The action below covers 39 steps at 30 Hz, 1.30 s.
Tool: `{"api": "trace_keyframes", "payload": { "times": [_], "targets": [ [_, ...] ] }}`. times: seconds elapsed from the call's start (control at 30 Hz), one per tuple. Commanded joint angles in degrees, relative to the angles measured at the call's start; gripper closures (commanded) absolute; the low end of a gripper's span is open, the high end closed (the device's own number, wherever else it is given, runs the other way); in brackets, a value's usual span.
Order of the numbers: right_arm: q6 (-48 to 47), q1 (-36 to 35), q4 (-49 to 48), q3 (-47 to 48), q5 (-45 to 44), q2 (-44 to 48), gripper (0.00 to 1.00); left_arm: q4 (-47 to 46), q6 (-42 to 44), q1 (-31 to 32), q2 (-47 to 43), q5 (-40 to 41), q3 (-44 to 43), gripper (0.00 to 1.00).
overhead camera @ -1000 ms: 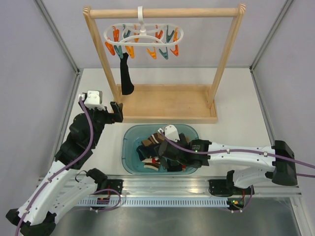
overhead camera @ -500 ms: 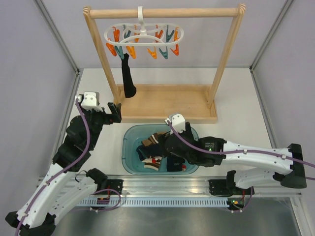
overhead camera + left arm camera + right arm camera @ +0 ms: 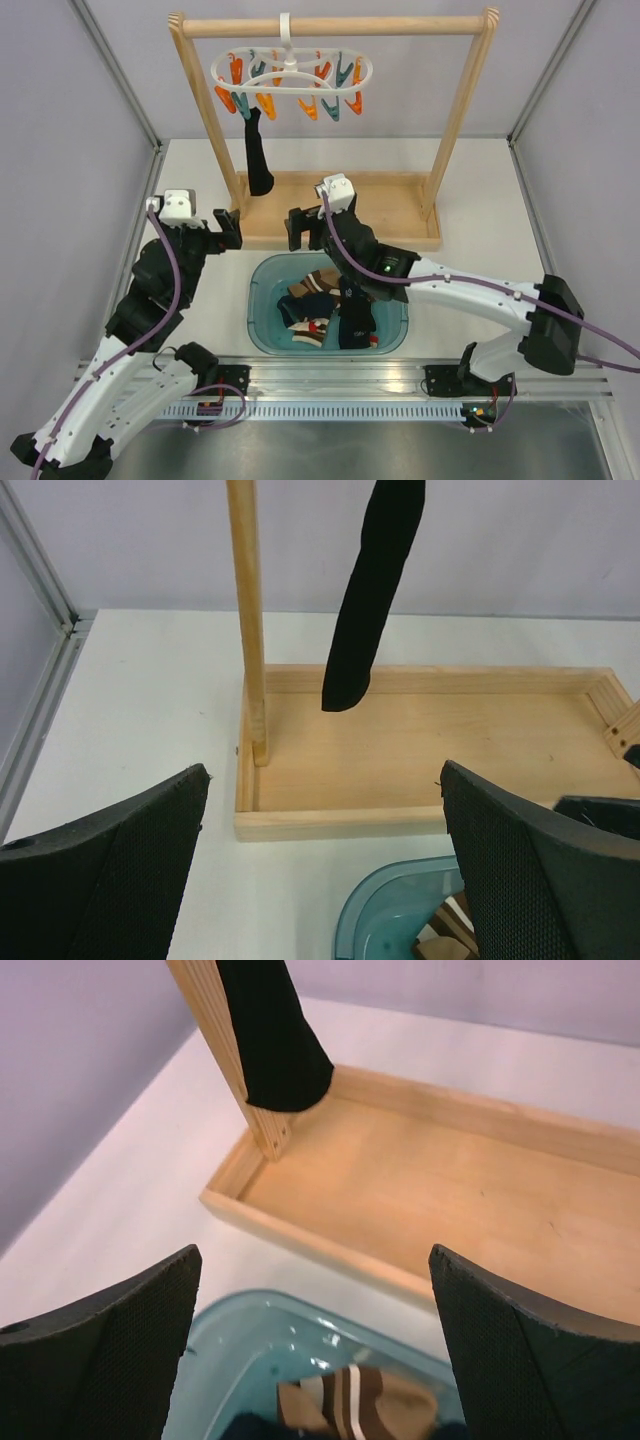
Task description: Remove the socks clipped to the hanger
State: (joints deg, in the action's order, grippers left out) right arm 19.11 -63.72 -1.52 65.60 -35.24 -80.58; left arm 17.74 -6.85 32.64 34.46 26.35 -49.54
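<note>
One dark sock (image 3: 257, 150) hangs from a teal peg at the left end of the white oval hanger (image 3: 290, 75); the other pegs are bare. In the wrist views the same sock (image 3: 368, 600) (image 3: 272, 1030) dangles beside the wooden post. Several striped and dark socks (image 3: 325, 305) lie in the teal bin (image 3: 252, 305). My left gripper (image 3: 230, 232) (image 3: 325, 865) is open and holds nothing, by the frame's left front corner. My right gripper (image 3: 303, 230) (image 3: 315, 1345) is open and holds nothing, above the bin's far rim, facing the hanging sock.
The hanger hooks on the top rail (image 3: 330, 27) of a wooden frame whose tray base (image 3: 340, 210) sits behind the bin. The left post (image 3: 248, 620) stands close beside the sock. Grey walls enclose the white table on three sides.
My right gripper has risen out of the bin and swung back-left to the wooden base's front edge. My left gripper has drifted slightly left and toward me. Both stayed open.
</note>
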Motion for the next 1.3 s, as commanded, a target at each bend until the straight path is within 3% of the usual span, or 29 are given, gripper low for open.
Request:
{"api": "trace_keyframes", "payload": {
  "times": [0.0,0.17,0.37,0.73,0.8,0.83,0.9,1.03,1.1,1.2,1.23,1.27],
  "targets": [
    [-6.18,1.76,-20.35,2.85,5.97,-5.45,0.02,-2.01,1.32,-0.21,-0.27,5.71,0.32,0.0],
    [-7.95,4.31,-28.35,9.7,12.55,-16.09,0.02,-1.57,0.61,-2.14,0.26,6.0,0.06,0.0],
    [-9.09,6.94,-33.8,16.04,13.97,-25.94,0.03,-1.04,-0.71,-5.22,1.05,3.01,-0.3,0.0],
    [-11.03,10.2,-35.22,29.22,14.42,-39.56,0.09,-1.04,-0.97,-8.03,1.66,0.63,-0.29,0.0],
    [-10.85,10.55,-34.61,31.68,14.5,-41.49,0.15,-1.04,-0.97,-8.29,1.84,0.2,-0.3,0.0],
    [-10.85,10.55,-34.34,32.39,14.59,-42.03,0.25,-1.04,-0.97,-8.38,1.84,0.19,-0.3,0.0],
    [-10.68,10.55,-34.34,33.45,14.68,-42.91,0.33,-1.04,-1.06,-8.74,1.84,-0.16,-0.21,0.0],
    [-10.33,10.46,-34.95,32.84,14.68,-43.17,0.6,-1.04,-1.15,-9.26,1.93,-0.42,-0.3,0.0],
    [-10.06,10.55,-35.57,31.7,14.59,-42.48,0.6,-0.95,-1.23,-9.61,2.02,-0.68,-0.3,0.0],
    [-10.06,10.46,-37.15,29.24,14.15,-41.33,0.78,-1.04,-1.32,-9.79,2.28,-1.56,-0.3,0.0],
    [-10.24,10.46,-37.5,28.62,14.15,-41.07,0.89,-1.04,-1.32,-9.79,2.28,-2.0,-0.3,0.0],
    [-10.5,10.55,-37.5,28.01,13.89,-40.89,0.92,-0.95,-1.32,-9.79,2.45,-2.35,-0.38,0.0]
  ]
}}
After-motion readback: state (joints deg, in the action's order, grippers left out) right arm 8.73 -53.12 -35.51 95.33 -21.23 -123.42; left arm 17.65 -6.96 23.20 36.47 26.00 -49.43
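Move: The last black sock hangs from the hanger's left end, its middle about 16 cm ahead of the right hand, 14 cm to its left and some 3 cm above. The hanger's centre is about as far ahead, only 6 cm left and 18 cm up; the frame's left post stands some 10 cm left of the sock. The tub lies about 25 cm below the right hand, 9 cm back and level sideways. From the left hand the sock is roughly 18 cm ahead, 9 cm right and near its height. The right hand sweeps forward about 16 cm and left some 13 cm at nearly constant height, from above the tub to the black sock's lower part, its fingers tipping up some 15 degrees, then stops there and shuts its wide-open fingers almost fully, pinching the cloth between the pads. Meanwhile the left hand, still open and empty, shifts about 4 cm left, away from the sock, turning some 10 degrees counter-clockwise. ##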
